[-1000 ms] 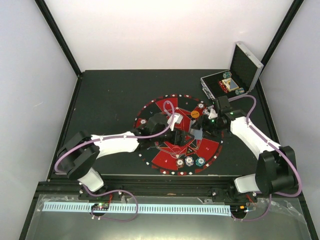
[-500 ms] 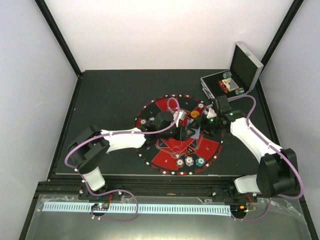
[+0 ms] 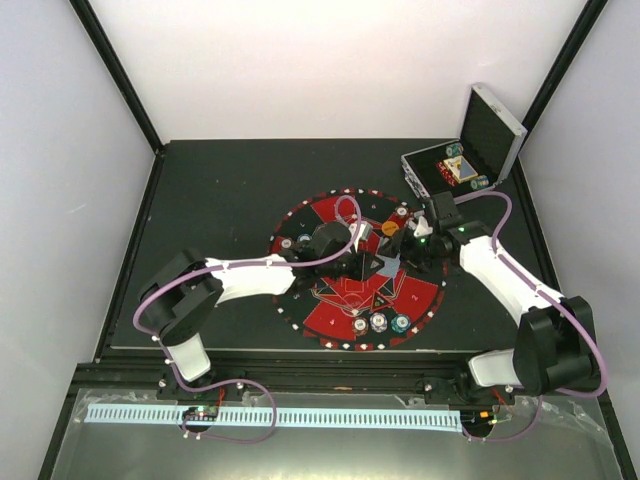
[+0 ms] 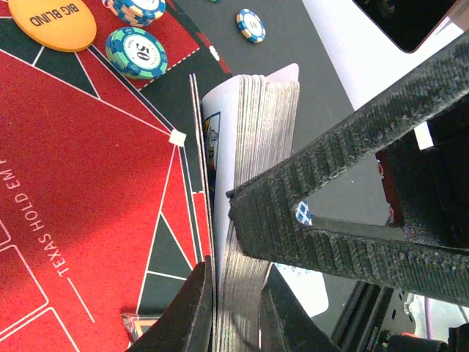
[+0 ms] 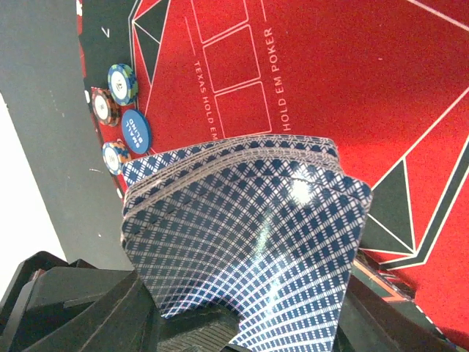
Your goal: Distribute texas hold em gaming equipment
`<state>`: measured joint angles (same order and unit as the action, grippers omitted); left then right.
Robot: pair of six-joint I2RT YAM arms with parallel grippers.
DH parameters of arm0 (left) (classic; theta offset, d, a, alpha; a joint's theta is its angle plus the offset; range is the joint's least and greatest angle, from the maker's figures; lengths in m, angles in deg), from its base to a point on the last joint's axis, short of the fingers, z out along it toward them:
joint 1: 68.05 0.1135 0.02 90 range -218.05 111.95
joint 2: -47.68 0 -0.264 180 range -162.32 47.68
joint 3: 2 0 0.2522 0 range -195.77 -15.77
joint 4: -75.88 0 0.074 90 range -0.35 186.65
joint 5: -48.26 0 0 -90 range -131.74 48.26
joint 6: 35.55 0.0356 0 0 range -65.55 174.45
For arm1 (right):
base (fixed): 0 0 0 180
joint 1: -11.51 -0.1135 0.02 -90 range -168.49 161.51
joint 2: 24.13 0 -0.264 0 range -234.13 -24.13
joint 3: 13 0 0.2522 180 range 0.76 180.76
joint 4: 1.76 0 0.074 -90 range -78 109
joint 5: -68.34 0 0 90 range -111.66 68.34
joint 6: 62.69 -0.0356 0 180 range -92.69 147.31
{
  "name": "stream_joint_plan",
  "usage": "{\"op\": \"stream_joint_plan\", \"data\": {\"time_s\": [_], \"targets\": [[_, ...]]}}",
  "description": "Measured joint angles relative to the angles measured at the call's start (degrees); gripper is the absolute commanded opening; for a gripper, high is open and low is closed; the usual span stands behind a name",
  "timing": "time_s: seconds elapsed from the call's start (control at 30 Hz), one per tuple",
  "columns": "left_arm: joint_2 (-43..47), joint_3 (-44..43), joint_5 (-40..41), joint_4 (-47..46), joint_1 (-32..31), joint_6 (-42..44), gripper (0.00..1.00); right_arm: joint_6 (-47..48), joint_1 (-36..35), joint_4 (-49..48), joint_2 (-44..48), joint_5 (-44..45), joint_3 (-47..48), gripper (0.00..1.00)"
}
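Observation:
A deck of playing cards (image 5: 242, 220) with blue diamond-patterned backs is bowed between the fingers of my right gripper (image 5: 234, 315), which is shut on its side edges. In the left wrist view the same deck (image 4: 253, 147) shows edge-on, and my left gripper (image 4: 238, 315) is shut across its thickness. Both grippers meet over the middle of the mat (image 3: 330, 310), left gripper (image 3: 362, 262) beside right gripper (image 3: 402, 255). An orange BIG BLIND disc (image 4: 51, 22) and a teal chip (image 4: 136, 53) lie on the mat. A blue SMALL BLIND disc (image 5: 135, 130) lies among chips.
Three chips (image 3: 380, 322) sit in a row at the mat's near edge. The silver case (image 3: 465, 150) stands open at the back right with chips inside. A loose chip (image 4: 250, 24) lies on the dark table off the mat.
My left arm has shifted a little at the deck and its jaws have closed on the cards. The right arm has barely moved and keeps its hold.

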<state>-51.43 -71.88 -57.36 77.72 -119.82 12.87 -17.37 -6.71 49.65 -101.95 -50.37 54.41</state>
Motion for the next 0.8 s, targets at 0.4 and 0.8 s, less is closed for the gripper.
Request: {"op": "stream_joint_plan", "data": {"time_s": [0.4, 0.8], "targets": [[0.7, -0.6, -1.5, 2.4, 0.3, 0.0, 0.02, 4.2, -0.5, 2.6, 1.0, 3.2, 1.8, 0.94], [19.6, 4.5, -16.7, 13.7, 13.6, 8.7, 0.02, 20.2, 0.8, 6.4, 12.8, 2.1, 10.8, 0.95]]}}
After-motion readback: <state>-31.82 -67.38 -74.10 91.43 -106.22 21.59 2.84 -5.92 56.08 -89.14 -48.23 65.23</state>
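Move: The card deck is already between both hands: its middle is about 3 cm right of the left hand and 1 cm ahead, and some 2 cm left of the right hand and 1 cm ahead, about 1 cm below each. From the left hand, on the table roughly 13 cm below, the triangle marker is 2 cm back and 3 cm right, the orange blind disc 16 cm ahead and 5 cm right, and the blue call disc 9 cm ahead and 15 cm left. The deck, pinched from both sides, stays put while the right fingers open wide and free it; the right hand then climbs away about 12 cm, its fingers tipping up and forward some 30 degrees. The left hand keeps its pinch and, once the deck is released, carries it left about 9 cm and up nearly as much. ##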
